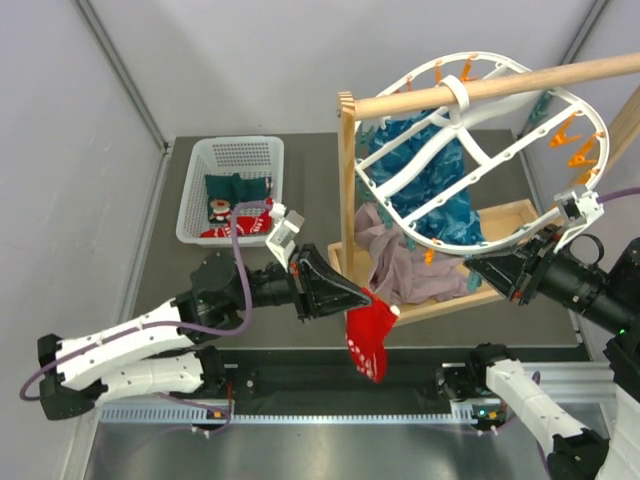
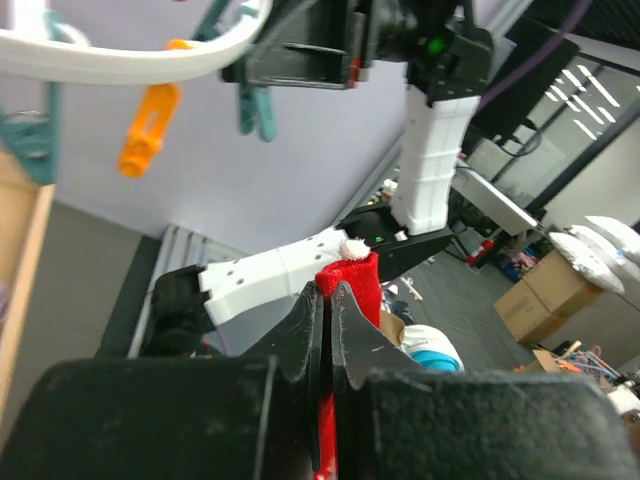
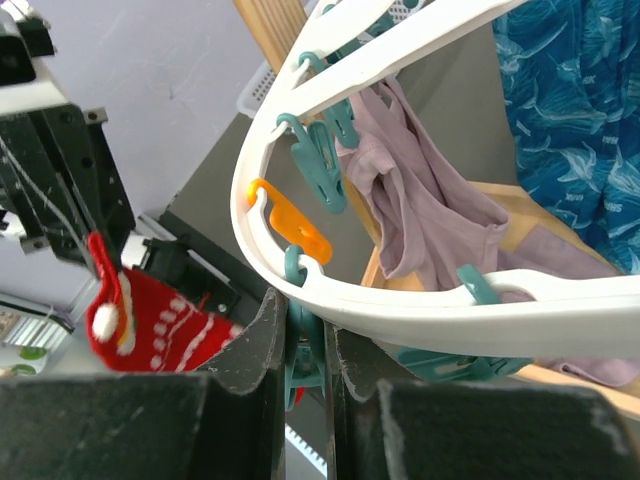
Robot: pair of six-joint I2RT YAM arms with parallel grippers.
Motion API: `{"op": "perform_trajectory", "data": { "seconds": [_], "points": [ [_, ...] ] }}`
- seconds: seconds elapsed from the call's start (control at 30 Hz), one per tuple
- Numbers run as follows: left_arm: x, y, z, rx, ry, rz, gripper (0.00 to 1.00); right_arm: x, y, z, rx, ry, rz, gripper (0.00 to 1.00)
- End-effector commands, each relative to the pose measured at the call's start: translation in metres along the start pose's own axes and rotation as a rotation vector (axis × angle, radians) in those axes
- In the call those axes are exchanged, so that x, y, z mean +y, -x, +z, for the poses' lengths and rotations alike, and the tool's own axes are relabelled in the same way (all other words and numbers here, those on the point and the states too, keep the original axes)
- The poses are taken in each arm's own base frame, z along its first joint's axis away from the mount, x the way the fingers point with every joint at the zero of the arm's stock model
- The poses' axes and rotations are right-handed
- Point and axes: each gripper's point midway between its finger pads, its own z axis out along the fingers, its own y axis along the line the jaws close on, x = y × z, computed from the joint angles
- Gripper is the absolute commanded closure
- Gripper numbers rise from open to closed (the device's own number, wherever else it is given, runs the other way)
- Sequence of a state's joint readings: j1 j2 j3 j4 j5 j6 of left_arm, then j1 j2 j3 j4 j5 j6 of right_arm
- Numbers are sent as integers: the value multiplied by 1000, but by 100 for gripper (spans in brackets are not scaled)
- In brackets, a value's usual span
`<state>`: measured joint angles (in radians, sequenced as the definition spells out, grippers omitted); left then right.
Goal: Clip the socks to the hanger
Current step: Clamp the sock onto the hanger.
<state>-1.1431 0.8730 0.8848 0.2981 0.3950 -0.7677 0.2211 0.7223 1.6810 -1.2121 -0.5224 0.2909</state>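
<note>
My left gripper [image 1: 362,296] is shut on a red sock with white pattern [image 1: 368,338], holding its cuff; the sock hangs below the jaws near the table's front edge. It also shows in the left wrist view [image 2: 352,285] and in the right wrist view [image 3: 150,325]. The white oval hanger [image 1: 500,160] hangs from a wooden rod, with orange and teal clips. My right gripper [image 1: 472,272] is shut on a teal clip [image 3: 310,355] under the hanger's lower rim [image 3: 420,300]. More socks [image 1: 232,205] lie in the white basket.
A white perforated basket [image 1: 232,150] stands at the back left. A wooden stand [image 1: 347,180] with a rod and tray holds a teal-blue patterned cloth [image 1: 440,185] and a mauve-grey cloth [image 1: 405,265]. An orange clip [image 3: 292,222] hangs beside the teal one.
</note>
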Motion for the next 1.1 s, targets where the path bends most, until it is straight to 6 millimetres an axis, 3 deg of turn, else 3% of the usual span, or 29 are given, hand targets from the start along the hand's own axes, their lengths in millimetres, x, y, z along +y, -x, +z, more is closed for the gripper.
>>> {"op": "perform_trajectory", "data": {
  "seconds": [0.0,0.03,0.1,0.23,0.33,0.7,1.07],
  "points": [
    [-20,0,22,-94,-101,94,100,12,3,6,8,84,14,100],
    [-12,-15,37,-64,-97,82,100,18,7,6,-11,113,24,100],
    [-27,-16,54,-76,-165,84,100,31,8,4,-20,183,29,100],
    [-30,-28,94,-69,-205,72,100,45,14,0,-54,254,52,100],
    [-30,-29,112,-86,-189,91,100,47,14,-4,-56,258,47,100],
    [-32,-5,123,-169,-163,126,100,49,7,-8,-48,267,41,100],
    [-26,2,121,-159,-99,156,100,54,11,-14,-56,274,37,100]
  ]
}}
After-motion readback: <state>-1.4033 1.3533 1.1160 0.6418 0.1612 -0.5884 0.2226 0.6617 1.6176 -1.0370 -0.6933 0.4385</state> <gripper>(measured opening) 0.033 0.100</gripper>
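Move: The teal clip, its legs squeezed in my right fingers on the hanger's near rim, is about 15 cm to the right of my left fingers, 4 cm farther out and 3 cm higher. The orange clip sits beside it, roughly 6 cm to its left and 2 cm farther out; the hanger's middle is some 16 cm ahead of it. For my right hand, the sock's middle lies about 14 cm left, 6 cm back and 9 cm down. Still pinching the red sock, my left hand sweeps about 13 cm right towards the teal clip, easing back some 4 cm and dipping 5 cm, then climbs back up to just above its starting height, bringing the pinched edge close under the clip's jaws. My right hand keeps the clip squeezed and draws it and the rim 2–3 cm back, up and left, tilting about 10 degrees to meet the sock. ##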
